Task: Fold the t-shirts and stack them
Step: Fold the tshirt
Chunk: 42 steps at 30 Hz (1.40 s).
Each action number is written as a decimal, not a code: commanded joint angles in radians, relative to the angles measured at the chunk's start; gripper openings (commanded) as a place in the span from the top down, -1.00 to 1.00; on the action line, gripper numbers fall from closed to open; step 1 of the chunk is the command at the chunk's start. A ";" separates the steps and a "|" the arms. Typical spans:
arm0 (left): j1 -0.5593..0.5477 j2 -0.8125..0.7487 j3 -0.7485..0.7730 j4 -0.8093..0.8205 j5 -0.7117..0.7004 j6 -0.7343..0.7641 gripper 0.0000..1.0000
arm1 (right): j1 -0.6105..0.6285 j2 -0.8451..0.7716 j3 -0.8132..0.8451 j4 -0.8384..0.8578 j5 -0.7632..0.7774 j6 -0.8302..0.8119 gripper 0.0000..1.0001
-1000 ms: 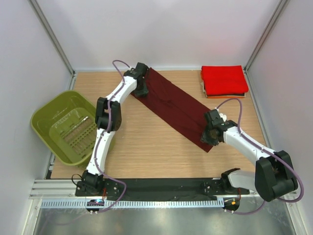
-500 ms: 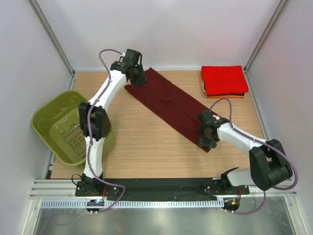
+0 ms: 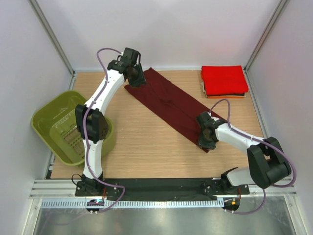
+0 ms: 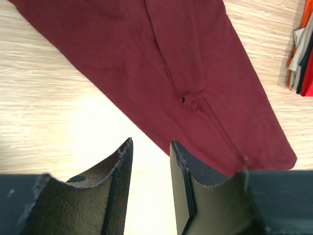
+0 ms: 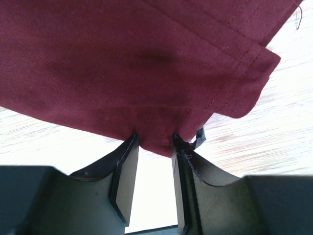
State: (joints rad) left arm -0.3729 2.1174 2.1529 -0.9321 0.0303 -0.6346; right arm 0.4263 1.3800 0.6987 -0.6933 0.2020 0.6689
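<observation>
A dark maroon t-shirt [image 3: 172,106], folded into a long strip, lies slanted across the table from back left to front right. My left gripper [image 3: 137,78] is above its far end. In the left wrist view the gripper [image 4: 150,145] is open over bare wood, with the shirt [image 4: 186,73] just ahead. My right gripper [image 3: 206,139] is at the near end. It is open [image 5: 155,139], and the shirt's hem [image 5: 161,142] dips loosely between its tips. A stack of folded t-shirts [image 3: 224,80], bright red on top, sits at the back right.
An olive-green basket [image 3: 54,104] stands at the left edge beside the left arm. The stack's orange and dark edges [image 4: 304,54] show at the right of the left wrist view. White walls close in the back and both sides.
The left gripper has let go of the shirt's far end, lifted well above the table and opened. The right gripper has barely moved at the near end.
</observation>
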 commanded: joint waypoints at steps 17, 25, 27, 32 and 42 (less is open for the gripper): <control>0.003 -0.090 0.002 -0.060 -0.135 0.078 0.23 | 0.474 -0.064 -0.104 0.090 -0.089 0.503 0.21; 0.002 -0.024 -0.018 -0.010 -0.099 0.052 0.23 | 0.571 -0.065 0.149 -0.072 -0.043 0.437 0.14; 0.000 0.010 0.017 -0.017 -0.083 0.050 0.24 | 0.548 -0.065 0.253 -0.109 -0.010 0.387 0.12; -0.014 0.082 0.047 -0.022 -0.076 0.050 0.24 | 0.347 -0.012 0.347 -0.151 -0.001 0.141 0.11; -0.037 0.234 0.081 -0.027 -0.125 -0.007 0.27 | 0.051 0.286 0.452 -0.031 0.053 -0.135 0.13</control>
State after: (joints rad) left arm -0.4011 2.3215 2.1975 -0.9806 -0.0719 -0.6064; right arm 0.4873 1.6173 1.1084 -0.7593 0.2031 0.6392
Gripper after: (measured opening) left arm 0.371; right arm 0.439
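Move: The t-shirt's near corner lies right at the right hand's half-open fingertips, about 1 cm below; the shirt's middle is some 19 cm ahead and 16 cm left of that hand. The red stack stands about 34 cm ahead and 9 cm right of it. From the raised left hand the shirt's middle is roughly 7 cm back, 15 cm right and 18 cm down, and the green bin some 34 cm left, 16 cm back and 12 cm lower. The t-shirt's near end is dragged left and back by the right hand's half-open fingertips, sliding low over the table about 15 cm; the right hand then lifts clear, swings forward and right, and starts down over the shirt's near part. The left hand, fingers still part-open, rises slightly to the left, then sinks about 11 cm towards the shirt's left edge, its fingers tipping steeper. ##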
